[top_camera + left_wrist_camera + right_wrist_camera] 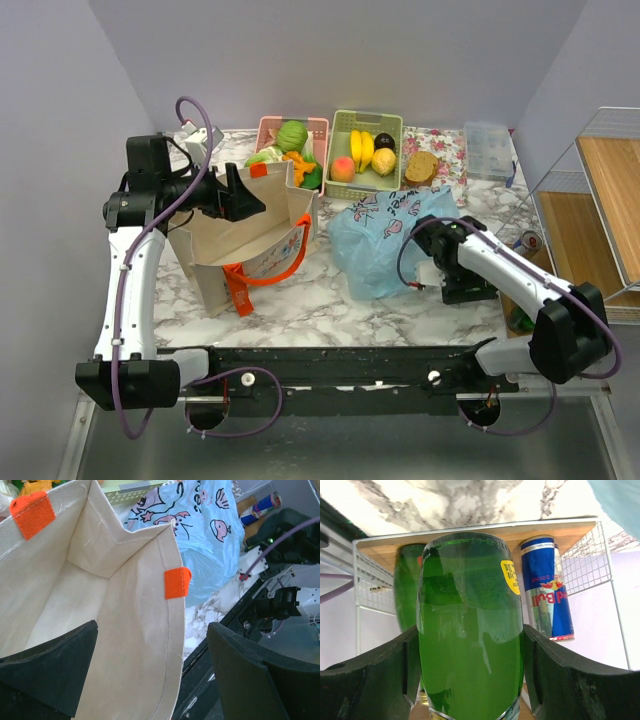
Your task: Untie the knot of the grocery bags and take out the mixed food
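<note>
The light blue plastic grocery bag (385, 240) (200, 525) lies crumpled on the marble table, right of the beige tote (250, 235). I cannot make out its knot. Toy foods sit in the back baskets: a green cabbage (292, 135), orange pieces (298, 165) and a peach (343, 168). My left gripper (245, 200) (152, 630) is open and hovers above the tote's opening. My right gripper (470, 290) (470, 635) is right of the blue bag, both fingers pressed against a green bottle (470, 630).
A pink basket (268, 124) and a green basket (398, 122) with bananas (360, 148) stand at the back; a bread slice (422, 167) lies beside them. A wire shelf (590, 210) stands at the right, with a blue can (547, 585) next to the bottle.
</note>
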You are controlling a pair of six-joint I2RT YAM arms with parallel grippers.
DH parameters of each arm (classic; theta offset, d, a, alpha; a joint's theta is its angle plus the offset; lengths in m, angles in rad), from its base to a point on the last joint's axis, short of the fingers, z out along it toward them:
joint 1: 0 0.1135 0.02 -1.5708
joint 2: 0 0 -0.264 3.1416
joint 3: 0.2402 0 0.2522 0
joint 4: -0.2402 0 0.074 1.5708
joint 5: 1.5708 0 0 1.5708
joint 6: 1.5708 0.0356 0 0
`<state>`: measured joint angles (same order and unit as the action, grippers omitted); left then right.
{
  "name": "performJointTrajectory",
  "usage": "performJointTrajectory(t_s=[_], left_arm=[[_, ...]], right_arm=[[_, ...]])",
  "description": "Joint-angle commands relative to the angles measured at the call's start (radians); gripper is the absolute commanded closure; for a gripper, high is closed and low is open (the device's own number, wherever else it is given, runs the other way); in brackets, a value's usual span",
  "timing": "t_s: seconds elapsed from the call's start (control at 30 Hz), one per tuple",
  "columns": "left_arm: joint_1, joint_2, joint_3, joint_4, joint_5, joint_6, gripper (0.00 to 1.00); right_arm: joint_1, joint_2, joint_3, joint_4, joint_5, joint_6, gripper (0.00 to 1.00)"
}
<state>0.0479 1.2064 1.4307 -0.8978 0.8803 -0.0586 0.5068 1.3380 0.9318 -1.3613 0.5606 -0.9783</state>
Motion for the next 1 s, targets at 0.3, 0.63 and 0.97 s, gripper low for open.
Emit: performJointTrajectory(t_s=[0.3,0.63,0.97], left_arm=[[-0.020,0.008,0.048,-0.013,0.018,0.005,0.08],[-0.022,0.008,0.050,-0.028,0.014,0.009,0.08],[-0.039,0.036,0.089,-0.044,-0.001,0.014,0.08]], right_arm=[[-0.227,0.089,0.065,0.138,0.078,-0.280,0.99],[-0.382,0.108,-0.006,0.288,0.124,-0.404,0.99],[-0.494,0.128,-0.031,0.382,0.144,-0.492,0.99]])
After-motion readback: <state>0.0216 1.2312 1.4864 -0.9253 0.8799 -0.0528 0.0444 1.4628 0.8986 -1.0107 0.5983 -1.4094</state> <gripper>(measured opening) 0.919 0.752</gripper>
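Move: The right gripper already holds a green bottle. Its place is the free gap on the low shelf, about 13 cm to the right, 3 cm ahead and some 12 cm below that hand. The cans stand there about 9 cm ahead and 14 cm right, the shelf bottle about 6 cm back and 13 cm right; the blue bag lies 15 cm left and 9 cm ahead. From the left gripper the gap is roughly 53 cm right and 13 cm back. Keep the right gripper shut on the green bottle and carry it over the table's right edge towards the gap on the low shelf: ease forward about 4 cm, mostly at the start, and swing right nearly 9 cm, sinking some 3 cm on the way. Hold the wrist's slant almost unchanged, with the blue bag close against the wrist. ##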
